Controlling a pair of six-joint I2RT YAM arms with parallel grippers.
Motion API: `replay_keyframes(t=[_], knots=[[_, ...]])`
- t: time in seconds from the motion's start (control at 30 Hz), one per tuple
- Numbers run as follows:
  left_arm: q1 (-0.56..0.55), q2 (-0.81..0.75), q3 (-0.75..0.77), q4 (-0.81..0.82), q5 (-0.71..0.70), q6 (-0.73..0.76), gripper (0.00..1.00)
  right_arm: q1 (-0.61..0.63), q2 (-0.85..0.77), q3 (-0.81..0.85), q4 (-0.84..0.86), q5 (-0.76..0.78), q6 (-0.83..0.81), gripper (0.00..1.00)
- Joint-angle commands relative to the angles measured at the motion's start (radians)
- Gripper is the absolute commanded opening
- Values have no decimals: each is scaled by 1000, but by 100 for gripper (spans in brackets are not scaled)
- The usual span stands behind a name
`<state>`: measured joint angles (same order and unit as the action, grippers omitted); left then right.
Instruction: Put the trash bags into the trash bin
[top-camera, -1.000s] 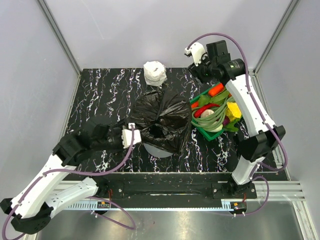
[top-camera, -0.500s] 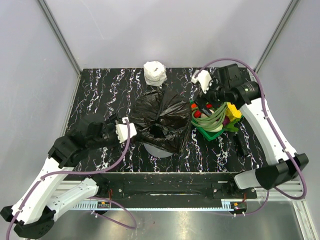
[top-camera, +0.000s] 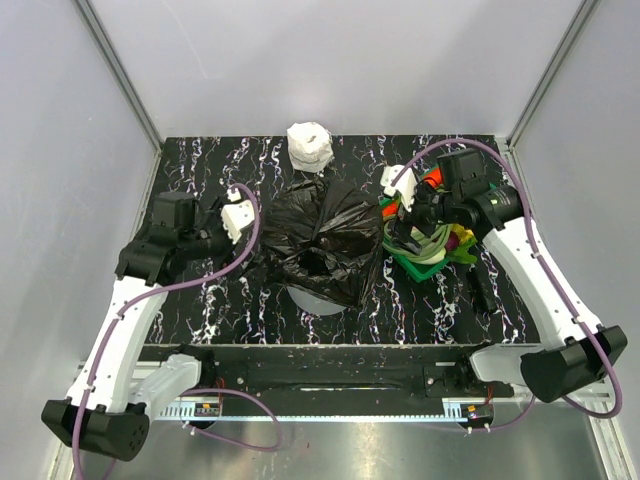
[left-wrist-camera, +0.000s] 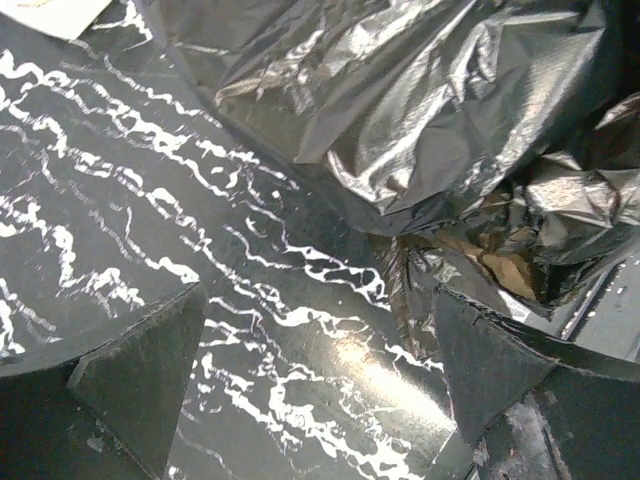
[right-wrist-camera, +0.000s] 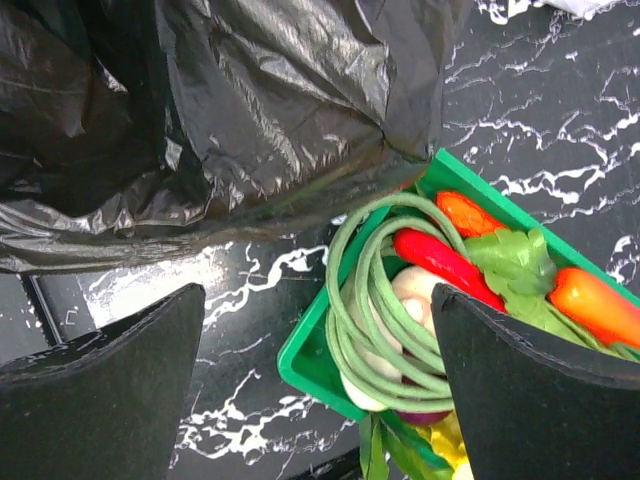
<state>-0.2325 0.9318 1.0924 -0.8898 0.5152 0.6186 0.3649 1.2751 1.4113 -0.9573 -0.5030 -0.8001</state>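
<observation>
The black trash bag (top-camera: 320, 238) lies crumpled over the light-grey trash bin (top-camera: 316, 303); only a sliver of the bin's rim shows under the bag's near edge. My left gripper (top-camera: 252, 214) is open and empty just left of the bag. In the left wrist view the glossy bag (left-wrist-camera: 420, 110) fills the top right beyond the gripper (left-wrist-camera: 315, 375), and its right finger (left-wrist-camera: 490, 360) is close to the film. My right gripper (top-camera: 393, 210) is open and empty, above the gap between bag and basket. In the right wrist view the bag (right-wrist-camera: 200, 120) is at the upper left.
A green basket (top-camera: 404, 262) of vegetables stands right of the bag; its corner (right-wrist-camera: 305, 360) lies between my right fingers. A small white wrapped roll (top-camera: 309, 146) stands at the back. The table is black marble-patterned (left-wrist-camera: 200, 230).
My left gripper has drawn back from the bag, moving left and toward the rear. My right arm has swung from the back right corner down over the basket toward the front.
</observation>
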Motion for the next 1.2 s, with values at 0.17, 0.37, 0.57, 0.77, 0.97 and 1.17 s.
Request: replay_keyframes(t=[0.17,0.37,0.57,0.77,0.97,1.17], knots=[[35,16,-61,117,338,75,99,3,56,8,101,-157,-48,100],[35,15,-118,201,333,64,99,3,70,3,111,-198,-53,95],[35,32,-150,284,348,40,93,3,63,-28,150,-201,-34,75],[35,39,-170,298,361,35,67,3,59,-61,180,-192,-27,54],[35,35,-172,295,353,46,52,5,55,-89,218,-190,-4,29],[35,45,-152,281,348,66,17,3,55,-100,229,-183,15,0]])
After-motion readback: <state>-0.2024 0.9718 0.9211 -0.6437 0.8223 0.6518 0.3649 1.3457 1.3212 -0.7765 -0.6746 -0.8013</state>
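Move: The trash bag drapes over the trash bin, its left edge some 4 cm right of the left gripper, level in reach and about 2 cm below. Its right edge lies about 3 cm left and 1 cm ahead of the right gripper, 2 cm below. The bin's middle is roughly 14 cm right, 3 cm ahead and 15 cm below the left hand; the vegetable basket is some 10 cm ahead, 10 cm right and 20 cm below the right hand. Close in on the trash bag from both sides: bring the left gripper about 4 cm to the right and then some 2 cm down, turning it slightly clockwise, while the right gripper goes about 3.5 cm left, then sinks 2 cm. Once at the edges, close both sets of fingers on the film, the right fully, the left most of the way. ##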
